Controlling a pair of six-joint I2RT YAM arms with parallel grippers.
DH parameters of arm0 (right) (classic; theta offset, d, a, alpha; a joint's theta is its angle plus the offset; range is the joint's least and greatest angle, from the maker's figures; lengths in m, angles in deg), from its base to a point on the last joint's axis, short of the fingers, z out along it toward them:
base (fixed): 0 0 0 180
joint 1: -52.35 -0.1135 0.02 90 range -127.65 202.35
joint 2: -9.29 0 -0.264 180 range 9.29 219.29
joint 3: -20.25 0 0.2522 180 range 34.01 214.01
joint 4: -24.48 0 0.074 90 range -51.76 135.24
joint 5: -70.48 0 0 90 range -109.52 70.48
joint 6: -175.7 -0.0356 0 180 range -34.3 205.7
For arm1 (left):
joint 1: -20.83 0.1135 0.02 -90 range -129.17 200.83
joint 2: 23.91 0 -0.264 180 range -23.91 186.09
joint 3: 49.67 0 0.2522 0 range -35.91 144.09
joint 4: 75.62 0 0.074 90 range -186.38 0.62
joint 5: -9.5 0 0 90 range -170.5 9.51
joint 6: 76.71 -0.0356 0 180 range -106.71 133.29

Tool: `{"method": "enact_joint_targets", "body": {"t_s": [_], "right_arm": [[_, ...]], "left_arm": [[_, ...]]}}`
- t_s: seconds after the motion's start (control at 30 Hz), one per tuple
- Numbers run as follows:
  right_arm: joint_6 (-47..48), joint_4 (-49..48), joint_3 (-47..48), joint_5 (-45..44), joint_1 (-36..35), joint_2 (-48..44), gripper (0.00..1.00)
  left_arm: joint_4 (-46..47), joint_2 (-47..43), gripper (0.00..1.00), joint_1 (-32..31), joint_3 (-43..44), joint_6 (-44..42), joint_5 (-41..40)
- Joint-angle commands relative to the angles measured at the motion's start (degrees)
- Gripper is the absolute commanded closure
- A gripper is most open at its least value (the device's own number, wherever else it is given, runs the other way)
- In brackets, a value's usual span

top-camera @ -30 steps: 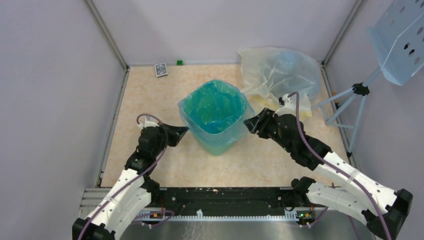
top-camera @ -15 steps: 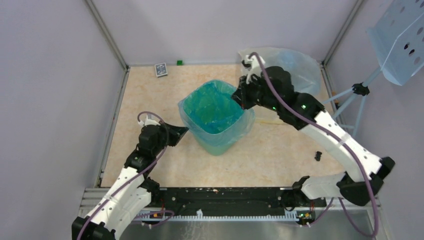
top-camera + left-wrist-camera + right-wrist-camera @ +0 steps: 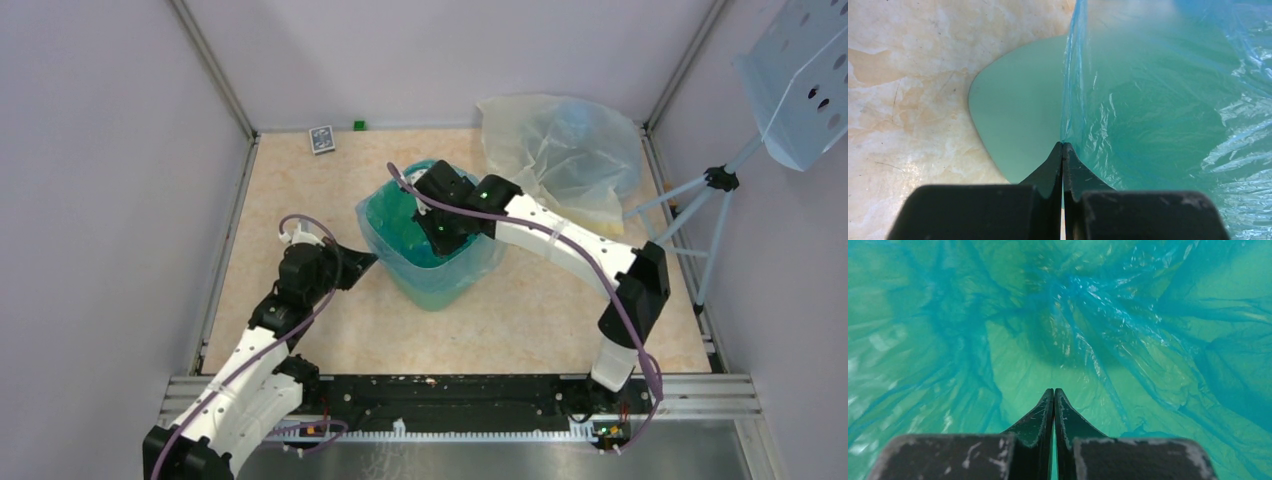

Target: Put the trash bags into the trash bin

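The green trash bin [image 3: 437,292] stands mid-table, lined by a light blue trash bag [image 3: 400,215] whose rim is folded over the bin's outside. My left gripper [image 3: 368,262] is at the bin's left wall, shut on the hanging edge of that bag; in the left wrist view the bag's edge [image 3: 1070,95] runs into the closed tips [image 3: 1063,144] beside the bare bin wall [image 3: 1018,105]. My right gripper [image 3: 438,240] reaches down inside the bin, shut and empty, its tips [image 3: 1054,390] just above the crinkled bag lining [image 3: 1088,315].
A pile of pale yellowish and light blue bags [image 3: 560,150] lies at the back right corner. A small dark card box [image 3: 321,139] and a small green block [image 3: 358,125] sit by the back wall. A tripod with a perforated panel [image 3: 700,200] stands at the right.
My right arm has swung from the bin's right side, up past the back rim, and down into the bin. My left gripper has stayed at the bin's left wall.
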Motion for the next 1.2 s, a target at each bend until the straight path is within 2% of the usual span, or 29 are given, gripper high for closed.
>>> {"method": "enact_joint_targets", "body": {"t_s": [0.0, 0.23, 0.7, 0.87, 1.17], "right_arm": [[-2.71, 4.47, 4.14, -1.86, 0.16, 4.33, 1.00], [-9.41, 2.23, 1.95, -2.49, 1.23, 7.30, 1.00], [-14.72, -5.61, -8.45, -3.48, 5.26, 11.66, 1.00], [-14.73, -5.75, -8.25, -2.43, 5.27, 15.08, 1.00], [-17.90, -2.79, -5.89, -8.49, 5.18, 19.08, 1.00]], "left_arm": [[1.39, 0.10, 1.00, -0.11, 2.34, -3.05, 0.91], [3.18, 1.88, 1.00, -0.11, 2.32, -4.44, 3.44], [6.77, 4.09, 1.00, -0.17, 0.52, -7.72, 7.50], [6.40, 4.23, 1.00, -0.12, 1.74, -9.57, 7.40], [5.30, 4.20, 1.00, -0.13, 3.38, -11.53, 7.54]]}}
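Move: The right hand is shut and empty, just inside the lined bin near its robot-side rim; the blue bag's bottom lies about 20 cm below and 6 cm ahead of it, level left-right, with the trash bin's middle above that, some 9 cm down. The white bag lies about 24 cm right of this hand, 22 cm farther out and 18 cm lower. From the left hand, pinching the blue bag's rim, the bag's bottom is about 6 cm ahead, 10 cm right and 17 cm down. With fingers still shut, the right hand drives down some 16 cm into the bin, edging a little right as the wrist turns clockwise and tips until the fingers point almost straight down, and its tips come into the loose blue film and push it towards the floor of the bin. The left hand keeps its pinch on the bag's left rim and gives a little towards the bin, easing about 1.5 cm to the right while turning some 10 degrees clockwise. ##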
